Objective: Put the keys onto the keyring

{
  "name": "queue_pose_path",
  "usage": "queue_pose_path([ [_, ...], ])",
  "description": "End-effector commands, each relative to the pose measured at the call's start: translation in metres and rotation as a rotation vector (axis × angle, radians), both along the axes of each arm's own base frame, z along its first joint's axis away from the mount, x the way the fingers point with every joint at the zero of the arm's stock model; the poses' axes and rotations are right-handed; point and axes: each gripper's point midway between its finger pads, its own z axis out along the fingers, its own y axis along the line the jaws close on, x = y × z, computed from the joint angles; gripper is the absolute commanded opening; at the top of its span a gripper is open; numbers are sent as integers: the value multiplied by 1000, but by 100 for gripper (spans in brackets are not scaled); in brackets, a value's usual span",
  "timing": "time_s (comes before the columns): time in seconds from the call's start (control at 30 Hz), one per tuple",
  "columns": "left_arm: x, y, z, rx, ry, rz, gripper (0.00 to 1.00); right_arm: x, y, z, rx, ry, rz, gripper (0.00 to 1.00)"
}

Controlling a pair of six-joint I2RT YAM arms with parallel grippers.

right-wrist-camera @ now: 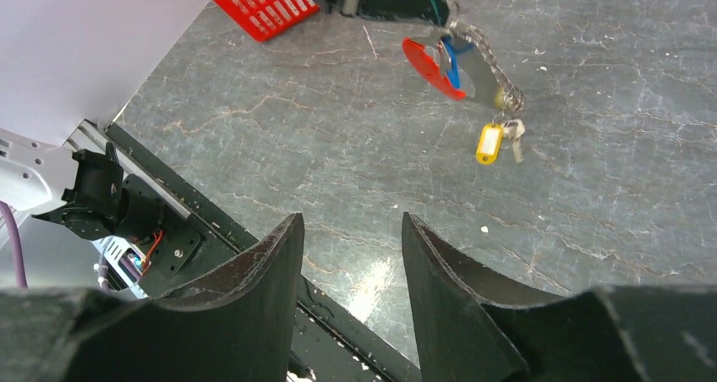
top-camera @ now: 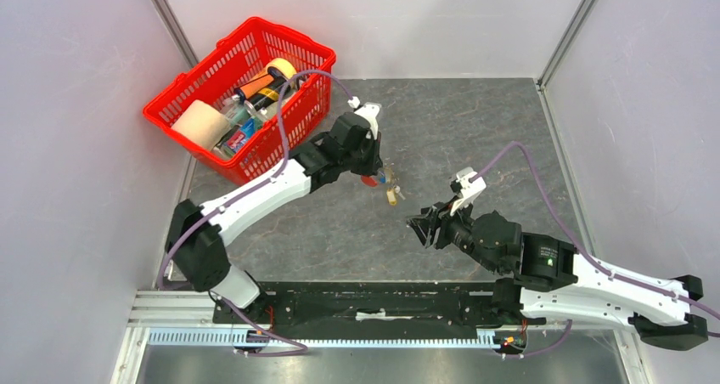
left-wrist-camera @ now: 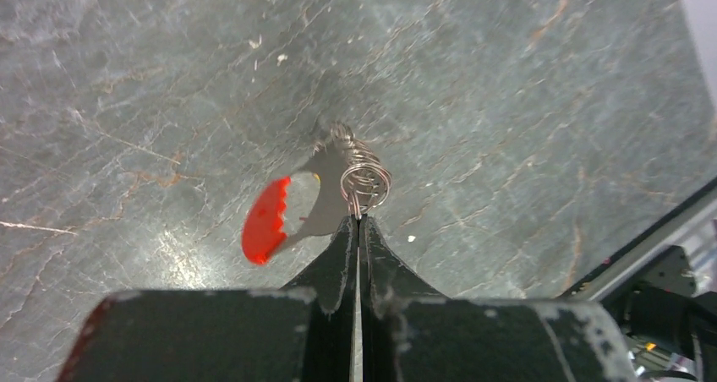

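My left gripper (left-wrist-camera: 357, 220) is shut on the coiled wire ring (left-wrist-camera: 365, 182) of the keyring, holding it well above the table. The keyring's red crescent (left-wrist-camera: 264, 221) and a silvery blade hang beside the fingers. In the right wrist view the bunch dangles from the left gripper: red crescent (right-wrist-camera: 423, 63), a blue-headed key (right-wrist-camera: 453, 61) against it, a yellow tag (right-wrist-camera: 489, 143) and small silvery keys (right-wrist-camera: 513, 133). I cannot tell whether the blue key is threaded on. My right gripper (right-wrist-camera: 351, 223) stands open and empty, apart from the bunch (top-camera: 371, 180), to its lower right in the top view (top-camera: 422, 228).
A red basket (top-camera: 259, 150) full of household items stands at the back left, right behind the left arm. Grey walls close in both sides. The black mounting rail (top-camera: 382, 303) runs along the near edge.
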Motion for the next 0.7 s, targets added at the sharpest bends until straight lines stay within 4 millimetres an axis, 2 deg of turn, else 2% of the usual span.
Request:
queue_pose_path([
  [0.0,15,-8,-15,27,-1,15,2,-1,-3,5,33,12,-13,54],
  [0.3,33,-4,-69,108,72,60,2,-2,-5,-8,28,33,-20,54],
  [0.6,17,4,-125,145,155,58,2,-1,-10,-21,14,47,-46,55],
  [0.67,8,2,-139,139,189,27,2,1,-12,-25,1,60,-65,56],
])
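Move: The left hand already holds the red-handled keyring by a ring at one end; the keyring's middle hangs about 7 cm straight below. The yellow tag dangles some 12 cm below, 1 cm ahead and 3 cm right. The bare tabletop spot lies around 5 cm ahead, 5 cm right and 16 cm down; the red basket is 20 cm ahead, 32 cm left and 8 cm lower. From the right hand the spot is about 21 cm ahead, 4 cm left and 21 cm down. Still pinching the ring at the keyring's near end, the left hand lowers the hanging keyring about 12 cm almost straight down towards the tabletop, so that its far end goes down first and lays out ahead and to the right. The wrist tilts some 15 degrees further downward, and the fingers stay shut. The empty, half-open right hand merely sinks about 2 cm, well clear. ##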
